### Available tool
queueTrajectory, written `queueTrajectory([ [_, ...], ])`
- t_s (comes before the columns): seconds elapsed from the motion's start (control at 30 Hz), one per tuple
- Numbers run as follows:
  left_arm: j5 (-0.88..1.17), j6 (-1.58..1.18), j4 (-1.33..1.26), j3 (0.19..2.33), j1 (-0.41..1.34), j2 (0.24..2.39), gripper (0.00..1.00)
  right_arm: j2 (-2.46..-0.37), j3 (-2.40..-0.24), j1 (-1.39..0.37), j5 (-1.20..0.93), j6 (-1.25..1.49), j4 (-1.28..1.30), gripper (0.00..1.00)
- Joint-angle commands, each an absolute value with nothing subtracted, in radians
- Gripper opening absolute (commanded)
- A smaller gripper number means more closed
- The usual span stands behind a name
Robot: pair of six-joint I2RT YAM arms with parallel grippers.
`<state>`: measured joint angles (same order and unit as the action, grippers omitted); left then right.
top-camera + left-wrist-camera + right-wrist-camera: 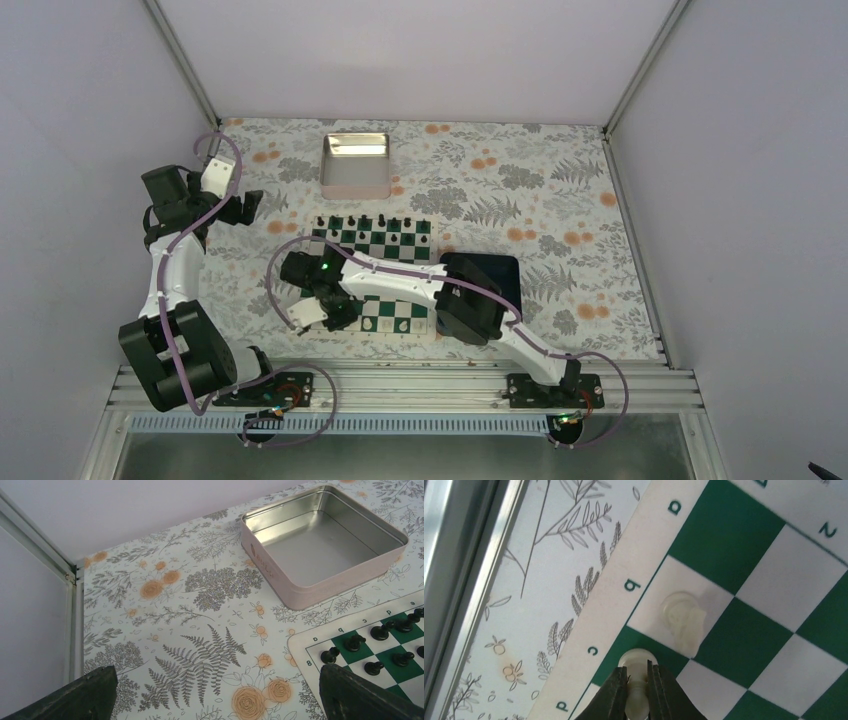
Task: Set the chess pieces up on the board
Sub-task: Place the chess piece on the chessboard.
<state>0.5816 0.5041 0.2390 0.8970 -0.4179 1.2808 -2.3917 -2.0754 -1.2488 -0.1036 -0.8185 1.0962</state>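
Observation:
The green and white board (396,316) lies left of the middle of the table, towards the front, and its corner shows in the left wrist view (306,645). My right gripper (638,682) is shut on a small white chess piece (637,659) whose base is over the green square by the letter c, at the board's near left edge (333,313). A second white piece (682,617) lies on the neighbouring white square. My left gripper (218,687) is open and holds nothing. It hovers over the flowered cloth to the left of the board's far corner (246,206).
Small black pieces (371,223) stand along the board's far rows (380,632). An empty metal tin (355,166) sits behind the board (327,555). A dark blue tray (495,272) lies to the right of the board, partly under my right arm.

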Motion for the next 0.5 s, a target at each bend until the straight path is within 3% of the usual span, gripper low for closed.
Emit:
queueTrajectory([
  [0.0, 0.616, 0.499, 0.213, 0.889, -0.416, 1.267, 1.00, -2.424, -2.094, -1.243, -0.118, -0.834, 1.086, 0.10],
  [0.17, 0.617, 0.498, 0.212, 0.889, -0.416, 1.268, 1.00, -2.422, -2.093, -1.238, -0.113, -0.833, 1.080, 0.12],
  [0.47, 0.615, 0.497, 0.213, 0.888, -0.416, 1.266, 1.00, -2.308, -2.078, -1.236, -0.081, -0.813, 1.050, 0.40],
])
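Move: The right fingers already grip a white chess piece by its head, its base over square c1, about 3 cm below the hand and practically straight under it. The white knight on b1 stands some 4 cm to the left, level with it, and another white piece, on e1, about 7 cm to the right in the same near row. From the idle left hand, c1 lies roughly 23 cm back, 18 cm right and 20 cm below. The right hand first eases down by less than half a centimetre with the upright white piece still pinched by the head, its base set on c1 beside the knight, and keeps its wrist pointing down without turning. Then the fingers open from nearly shut to a bit over a third and let go of the head, while the hand shifts about half a centimetre forward and slightly left, staying low around the piece with barely any rise at the end. ##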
